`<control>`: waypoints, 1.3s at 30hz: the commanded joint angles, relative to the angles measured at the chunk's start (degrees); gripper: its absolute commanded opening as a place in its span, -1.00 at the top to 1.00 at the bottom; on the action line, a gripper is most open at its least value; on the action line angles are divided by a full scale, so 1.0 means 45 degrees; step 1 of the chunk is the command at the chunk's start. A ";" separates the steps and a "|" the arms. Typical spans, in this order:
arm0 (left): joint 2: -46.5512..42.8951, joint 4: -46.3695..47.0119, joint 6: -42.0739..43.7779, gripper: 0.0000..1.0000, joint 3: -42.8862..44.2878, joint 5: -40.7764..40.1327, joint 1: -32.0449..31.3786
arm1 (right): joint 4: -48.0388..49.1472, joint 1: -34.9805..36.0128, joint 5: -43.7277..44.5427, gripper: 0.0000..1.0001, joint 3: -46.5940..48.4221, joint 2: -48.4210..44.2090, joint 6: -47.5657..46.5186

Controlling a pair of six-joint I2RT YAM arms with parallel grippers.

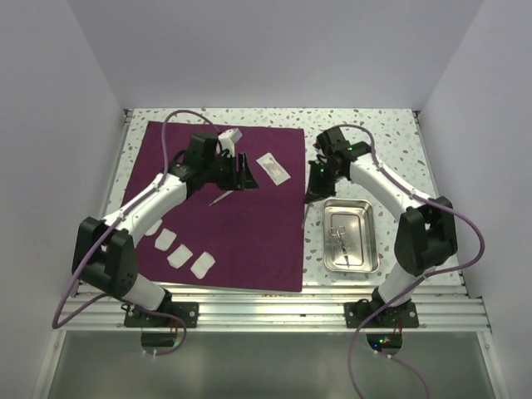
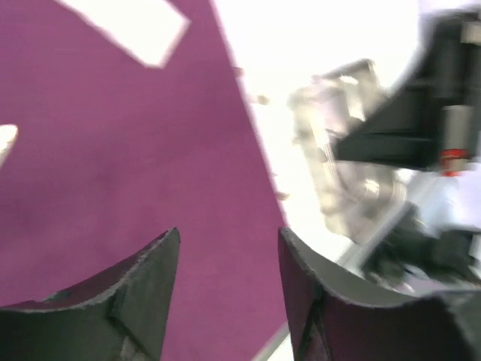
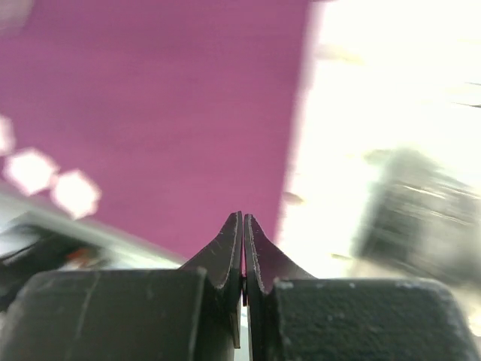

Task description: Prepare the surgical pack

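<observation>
The surgical pack's maroon cloth (image 1: 241, 241) lies flat on the table. On it are a thin metal instrument (image 1: 220, 198), a white packet (image 1: 273, 168) and four white pads (image 1: 179, 256). The steel tray (image 1: 366, 218) sits on the table right of the cloth, with another instrument (image 1: 339, 237) inside. My left gripper (image 1: 245, 170) hovers open over the cloth (image 2: 113, 150), nothing between its fingers (image 2: 154, 282). My right gripper (image 1: 311, 196) is shut (image 3: 243, 219) right at the cloth's right edge (image 3: 188, 113). Whether it pinches the fabric I cannot tell.
White walls close in the speckled table (image 1: 391, 141) on three sides. A metal rail (image 1: 274, 312) runs along the near edge by the arm bases. In the left wrist view the tray (image 2: 342, 143) and the right arm (image 2: 428, 113) appear blurred to the right.
</observation>
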 commanded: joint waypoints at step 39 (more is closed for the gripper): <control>0.5933 -0.3217 0.4842 0.23 0.3657 -0.7655 0.0194 | -0.3925 -0.1770 0.3147 -0.12 -0.0499 -0.0533 -0.4242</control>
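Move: The right hand holds the tweezers; the tray's middle lies about 16 cm to its right, 6 cm back and 12 cm below, with the scissors in the tray about 13 cm right and 8 cm back. The empty left hand's scalpel lies some 11 cm to its left, 5 cm ahead and 17 cm below; the suture packet is about 14 cm ahead and 4 cm right of that hand, equally low. Right hand swings 14 cm right, releasing tweezers over tray; left sinks 15 cm and leftward to scalpel. ##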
